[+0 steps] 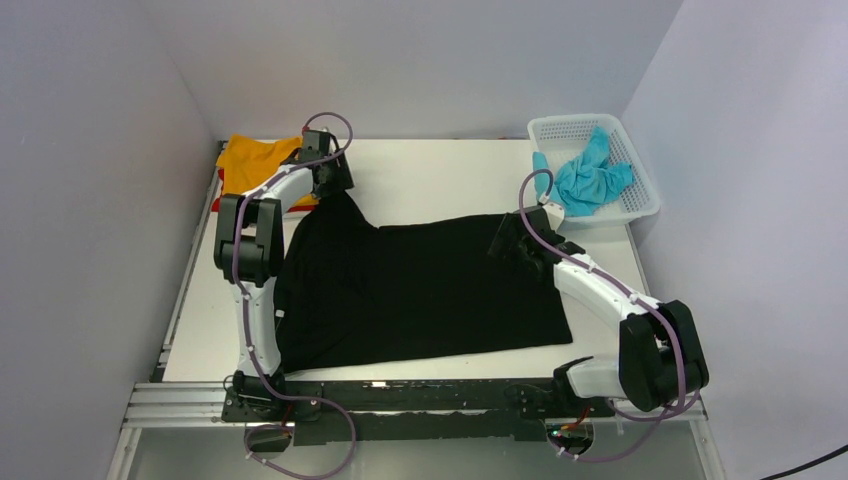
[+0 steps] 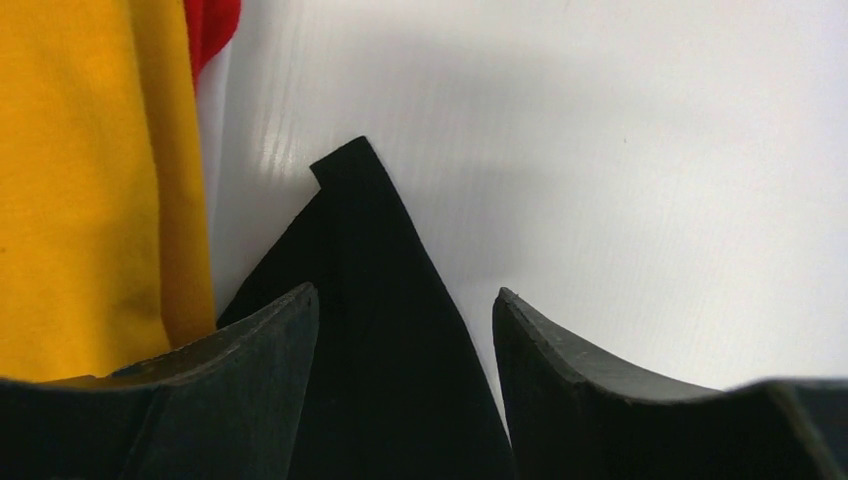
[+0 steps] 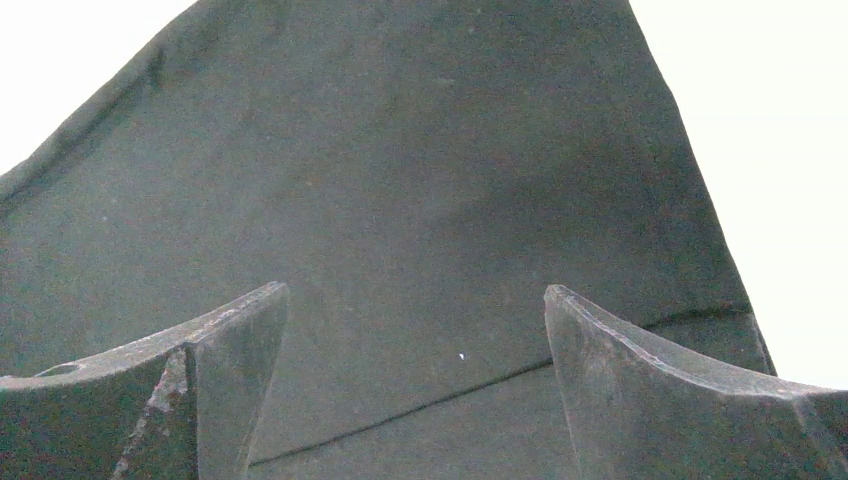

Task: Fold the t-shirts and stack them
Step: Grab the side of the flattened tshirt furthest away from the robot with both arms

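Observation:
The black t-shirt (image 1: 420,290) lies spread flat across the middle of the table. My left gripper (image 1: 338,190) is open at its far-left corner. In the left wrist view the gripper (image 2: 405,295) has its jaws on either side of the shirt's pointed tip (image 2: 370,260). My right gripper (image 1: 507,240) is open over the shirt's far-right part. In the right wrist view the gripper (image 3: 415,290) is above black cloth (image 3: 400,180) with a seam line. The orange t-shirt (image 1: 255,155) lies at the far left on the red one (image 1: 216,204). The turquoise t-shirt (image 1: 590,178) is in the basket. I cannot make out the white t-shirt.
The white lattice basket (image 1: 640,205) stands at the far right corner. Grey walls close in the table on three sides. The orange shirt (image 2: 90,190) and a bit of the red one (image 2: 212,25) lie just left of my left gripper. Bare table (image 1: 440,180) shows behind the black shirt.

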`<action>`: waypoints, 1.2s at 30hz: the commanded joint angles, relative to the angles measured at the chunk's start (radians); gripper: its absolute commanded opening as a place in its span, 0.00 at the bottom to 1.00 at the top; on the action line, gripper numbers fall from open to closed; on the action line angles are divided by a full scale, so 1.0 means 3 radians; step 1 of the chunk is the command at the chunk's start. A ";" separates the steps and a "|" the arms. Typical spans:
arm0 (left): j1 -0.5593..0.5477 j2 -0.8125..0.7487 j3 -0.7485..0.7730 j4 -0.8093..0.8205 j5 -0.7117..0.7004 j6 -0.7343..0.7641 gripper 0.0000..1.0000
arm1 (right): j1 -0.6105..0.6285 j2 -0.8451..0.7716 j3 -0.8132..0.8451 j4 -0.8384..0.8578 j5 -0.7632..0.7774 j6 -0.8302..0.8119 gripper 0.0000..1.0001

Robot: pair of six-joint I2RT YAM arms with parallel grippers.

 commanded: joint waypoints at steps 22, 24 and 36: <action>-0.0010 0.0331 0.0356 -0.0178 -0.0176 -0.0083 0.20 | -0.0089 0.0010 0.0122 0.0145 0.0022 -0.0064 1.00; -0.0009 0.0332 0.0361 -0.0206 -0.0167 -0.0081 0.04 | -0.0103 0.0003 0.0141 0.0141 0.0049 -0.0079 1.00; -0.0065 -0.0370 0.0039 -0.0323 -0.0335 -0.0207 0.00 | -0.0157 0.0904 0.1112 -0.0305 0.0702 0.0059 0.99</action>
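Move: The black t-shirt's far-left corner tip lies about 4 cm ahead of the open left hand, roughly 2 cm to its left and 3 cm below. The yellow folded stack is centred some 16 cm to this hand's left and 3 cm farther out. For the right hand, also open, the shirt's far-right corner is about 12 cm ahead, 5 cm right and 5 cm below; the white basket's middle stands roughly 24 cm ahead and 17 cm to its right. The left hand sinks about 2.5 cm almost straight down onto the black t-shirt beside the yellow stack and shuts its partly open fingers completely, pinching the cloth a few centimetres in from the far-left corner tip, then just begins to ease back and up. The right hand first stays nearly still above the shirt with its fingers wide open, then late on sets off forward about 4 cm, rising some 2 cm and drifting slightly right, towards the far-right corner without touching it yet. ##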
